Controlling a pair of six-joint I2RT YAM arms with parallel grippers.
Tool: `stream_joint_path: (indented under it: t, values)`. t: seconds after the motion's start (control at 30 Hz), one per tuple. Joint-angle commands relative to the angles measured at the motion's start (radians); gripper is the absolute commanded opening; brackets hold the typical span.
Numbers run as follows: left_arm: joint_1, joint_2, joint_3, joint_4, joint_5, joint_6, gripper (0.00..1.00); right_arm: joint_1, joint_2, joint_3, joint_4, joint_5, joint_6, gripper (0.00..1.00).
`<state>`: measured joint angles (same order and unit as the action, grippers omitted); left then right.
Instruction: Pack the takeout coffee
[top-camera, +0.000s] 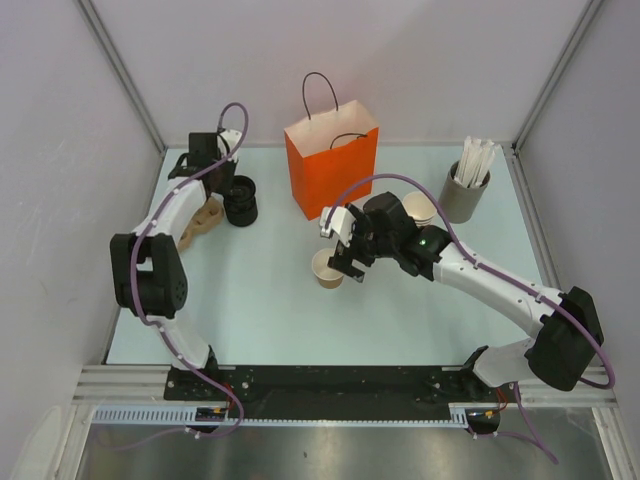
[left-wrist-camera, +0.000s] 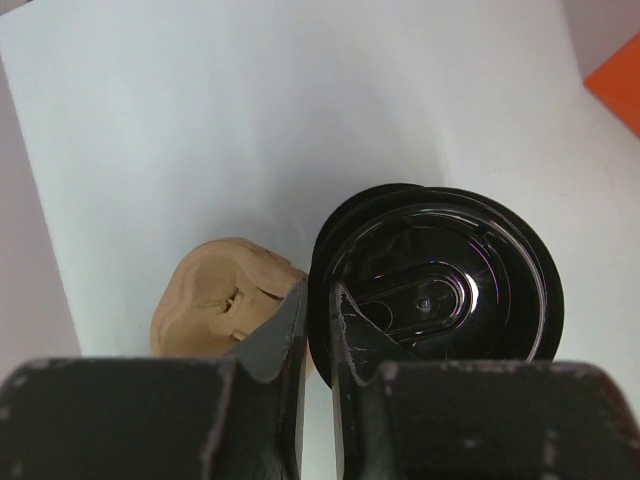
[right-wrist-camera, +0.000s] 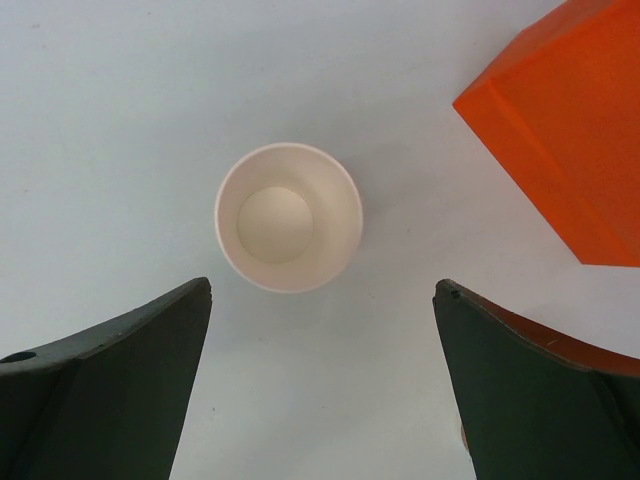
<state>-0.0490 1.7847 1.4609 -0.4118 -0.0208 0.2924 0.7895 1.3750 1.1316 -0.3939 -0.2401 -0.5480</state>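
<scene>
The tan paper cup stands upright and empty on the table's middle; from above its pale inside shows. My right gripper hovers just right of it, open, and the cup lies ahead of the fingertips, not between them. At the back left my left gripper is shut on the left rim of the round black lid, which is lifted just above a black stack.
An orange paper bag with black handles stands open at the back centre; its corner shows in the right wrist view. A tan moulded piece lies left of the lids. A stack of tan cups and a grey cylinder of white sticks stand back right.
</scene>
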Motion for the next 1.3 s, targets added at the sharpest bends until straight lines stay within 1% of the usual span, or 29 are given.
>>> stream_joint_path:
  t: [0.0, 0.17, 0.27, 0.3, 0.37, 0.4, 0.43, 0.47, 0.5, 0.53, 0.63, 0.7, 0.8, 0.9, 1.03, 1.13, 1.27]
  values:
    - [0.014, -0.105, 0.016, -0.044, 0.081, -0.036, 0.14, -0.003, -0.042, 0.002, -0.008, -0.034, -0.024, 0.98]
    - [0.017, -0.179, -0.03, -0.126, 0.192, -0.053, 0.14, 0.025, -0.053, 0.002, -0.031, -0.039, -0.076, 0.99]
    - [0.017, -0.228, -0.056, -0.176, 0.27, -0.053, 0.13, 0.086, -0.07, 0.003, -0.037, 0.033, -0.124, 0.99]
    - [0.015, -0.252, -0.062, -0.206, 0.286, -0.05, 0.13, 0.111, -0.077, 0.008, -0.042, 0.097, -0.169, 0.99]
    - [0.017, -0.278, -0.085, -0.242, 0.341, -0.041, 0.11, 0.19, -0.068, 0.028, -0.054, 0.169, -0.204, 0.99]
    - [0.017, -0.289, -0.094, -0.274, 0.361, -0.027, 0.1, 0.217, -0.062, 0.036, -0.056, 0.239, -0.237, 1.0]
    - [0.017, -0.312, -0.102, -0.291, 0.377, -0.022, 0.09, 0.271, -0.048, 0.048, -0.062, 0.292, -0.259, 1.0]
    - [0.017, -0.323, -0.115, -0.304, 0.41, -0.016, 0.09, 0.295, -0.038, 0.053, -0.069, 0.324, -0.283, 1.0]
    - [0.015, -0.333, -0.123, -0.336, 0.43, -0.004, 0.09, 0.318, -0.03, 0.059, -0.068, 0.388, -0.314, 1.0]
    - [0.015, -0.356, -0.129, -0.35, 0.449, 0.002, 0.09, 0.361, -0.01, 0.069, -0.068, 0.415, -0.329, 1.0]
    - [0.015, -0.396, -0.168, -0.398, 0.524, 0.025, 0.09, 0.427, 0.022, 0.095, -0.071, 0.492, -0.394, 1.0]
    - [0.015, -0.412, -0.175, -0.418, 0.551, 0.039, 0.09, 0.454, 0.044, 0.117, -0.065, 0.556, -0.417, 1.0]
    - [0.014, -0.424, -0.188, -0.479, 0.584, 0.071, 0.1, 0.493, 0.079, 0.18, -0.053, 0.594, -0.438, 1.0]
    - [-0.002, -0.441, -0.203, -0.539, 0.599, 0.119, 0.1, 0.519, 0.114, 0.243, -0.039, 0.604, -0.437, 1.0]
    - [-0.05, -0.462, -0.234, -0.587, 0.599, 0.168, 0.1, 0.524, 0.171, 0.312, -0.02, 0.587, -0.434, 1.0]
    - [-0.089, -0.472, -0.261, -0.605, 0.599, 0.189, 0.1, 0.527, 0.222, 0.399, -0.065, 0.53, -0.415, 1.0]
    - [-0.117, -0.472, -0.264, -0.624, 0.627, 0.206, 0.1, 0.536, 0.275, 0.516, -0.169, 0.426, -0.383, 1.0]
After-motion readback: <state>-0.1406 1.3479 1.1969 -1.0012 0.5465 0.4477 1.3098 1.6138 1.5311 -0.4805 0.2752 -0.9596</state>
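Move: The left gripper already pinches a black lid by its edge, the lid's middle about 4 cm to its right; the lid stack is 3 cm right, 1 ahead and 8 below it. The waiting right gripper lies some 20 cm back, 31 right and 5 higher, the cup 19 back, 26 right. From the right hand, the held lid is roughly 20 cm ahead, 27 left and 5 lower, the cup 1 ahead, 5 left. Bring the left gripper, keeping its pinch on the lid, about 22 cm back and 10 right towards the right gripper, rising slightly before sinking again, and swing its fingers from forward round to the right. Meanwhile draw the wide-open right gripper 7 cm back, then left 13 cm and up 8 towards the lid, rolling it some 40 degrees about its fingers. ##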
